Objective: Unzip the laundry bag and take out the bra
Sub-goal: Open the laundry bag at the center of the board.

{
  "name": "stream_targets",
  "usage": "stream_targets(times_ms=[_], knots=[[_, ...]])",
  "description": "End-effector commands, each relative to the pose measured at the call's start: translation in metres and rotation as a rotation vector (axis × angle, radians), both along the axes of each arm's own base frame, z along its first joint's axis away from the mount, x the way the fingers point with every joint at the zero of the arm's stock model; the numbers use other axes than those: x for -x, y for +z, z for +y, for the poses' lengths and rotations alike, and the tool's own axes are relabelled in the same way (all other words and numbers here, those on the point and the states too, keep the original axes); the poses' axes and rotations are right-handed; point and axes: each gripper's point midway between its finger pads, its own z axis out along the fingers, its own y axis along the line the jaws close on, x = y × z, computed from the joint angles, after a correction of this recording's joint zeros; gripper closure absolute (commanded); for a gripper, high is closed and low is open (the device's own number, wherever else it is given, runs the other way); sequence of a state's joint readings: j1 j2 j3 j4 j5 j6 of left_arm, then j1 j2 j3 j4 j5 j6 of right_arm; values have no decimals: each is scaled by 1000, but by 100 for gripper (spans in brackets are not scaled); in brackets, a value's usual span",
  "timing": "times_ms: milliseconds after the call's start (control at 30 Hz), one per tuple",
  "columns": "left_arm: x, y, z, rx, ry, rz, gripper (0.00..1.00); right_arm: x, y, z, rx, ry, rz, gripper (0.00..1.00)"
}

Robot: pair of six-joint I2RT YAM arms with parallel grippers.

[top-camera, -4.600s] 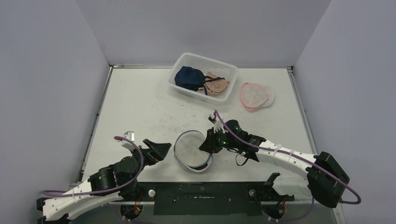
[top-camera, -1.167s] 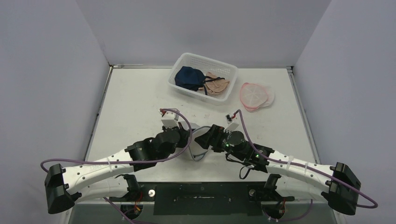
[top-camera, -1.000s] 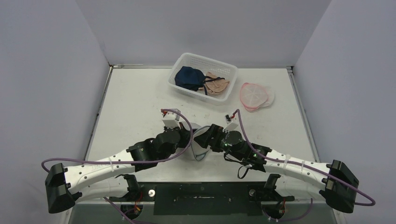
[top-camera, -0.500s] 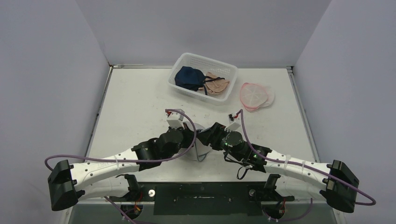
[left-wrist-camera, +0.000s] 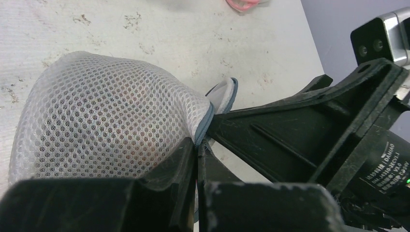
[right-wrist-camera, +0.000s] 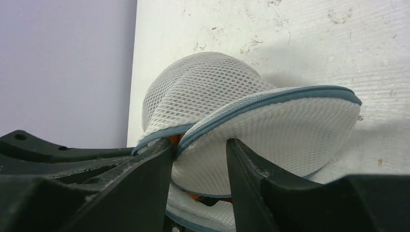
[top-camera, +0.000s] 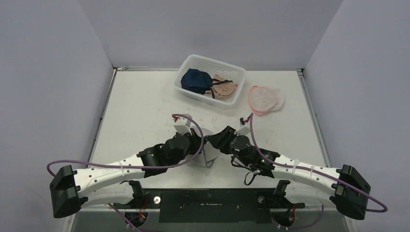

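The laundry bag [top-camera: 208,149] is white mesh with blue-grey zipper trim. It stands squeezed between my two grippers at the near middle of the table. My left gripper [top-camera: 201,144] is shut, pinching the bag's zipper edge [left-wrist-camera: 205,126] at its fingertips [left-wrist-camera: 197,145]. From the right, my right gripper [top-camera: 213,141] has a puffed mesh flap [right-wrist-camera: 270,125] between its fingers, which are still closing on it [right-wrist-camera: 199,144]. The zipper is partly parted. Through the gap a bit of orange and black fabric [right-wrist-camera: 205,199] shows, likely the bra.
A white plastic basket [top-camera: 192,61] holding navy and beige garments sits at the back centre. Two flat pink-rimmed mesh bags [top-camera: 263,99] lie to its right. Grey walls close in the table on three sides.
The left arm has come in from the near left and clamped the bag's edge. The right jaws have narrowed around the flap over the last second. The bag, once flat, is bunched upright.
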State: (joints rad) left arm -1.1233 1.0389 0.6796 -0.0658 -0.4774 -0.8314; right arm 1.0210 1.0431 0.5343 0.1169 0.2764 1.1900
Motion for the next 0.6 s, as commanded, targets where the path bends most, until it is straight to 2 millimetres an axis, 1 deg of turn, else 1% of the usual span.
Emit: stream_targets(times_ms=[0,133,300,333,400,467,567], knots=[[1,20,-6,79,-14,-25,100,-7,-5,-2,22,-34,2,60],[1,19,-5,80,-9,-25,100,-6,-4,-4,32,-30,1,77],[0,21,0,78,11,-35,100,0,8,-13,64,-12,-29,94],[-1,22,2,80,16,-35,100,3,9,-17,87,-2,-33,95],[-2,23,8,67,36,-40,100,9,20,-19,131,53,-74,95],[-4,24,14,59,51,-49,100,11,34,-25,217,107,-131,95],[-6,26,23,61,70,-54,100,17,46,-35,380,208,-211,95]])
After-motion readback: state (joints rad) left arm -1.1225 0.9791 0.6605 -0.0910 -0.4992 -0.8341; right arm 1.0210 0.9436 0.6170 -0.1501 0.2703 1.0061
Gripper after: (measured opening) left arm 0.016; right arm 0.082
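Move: The near right-hand zipper rim of the laundry bag lies between the right hand's half-open fingers, about 1 cm below the hand point and 1 cm to its left, level fore and aft. The opposite rim, still pinched by the left hand, is some 3 cm to the right hand's left; the orange bra inside is about 3 cm left, 1 cm ahead and 6 cm down. From the left hand, the free rim is roughly 2 cm right and 1 cm ahead. The right fingers pinch the bag's right zipper rim, closing on it as the hand dips just over 1 cm. The hand then draws that rim away from the left gripper, about 2.5 cm right, slightly back and lifting towards the end, its left side rolling down some 10 degrees. The left fingers keep their grip on the other rim, easing about 1 cm left late on. ##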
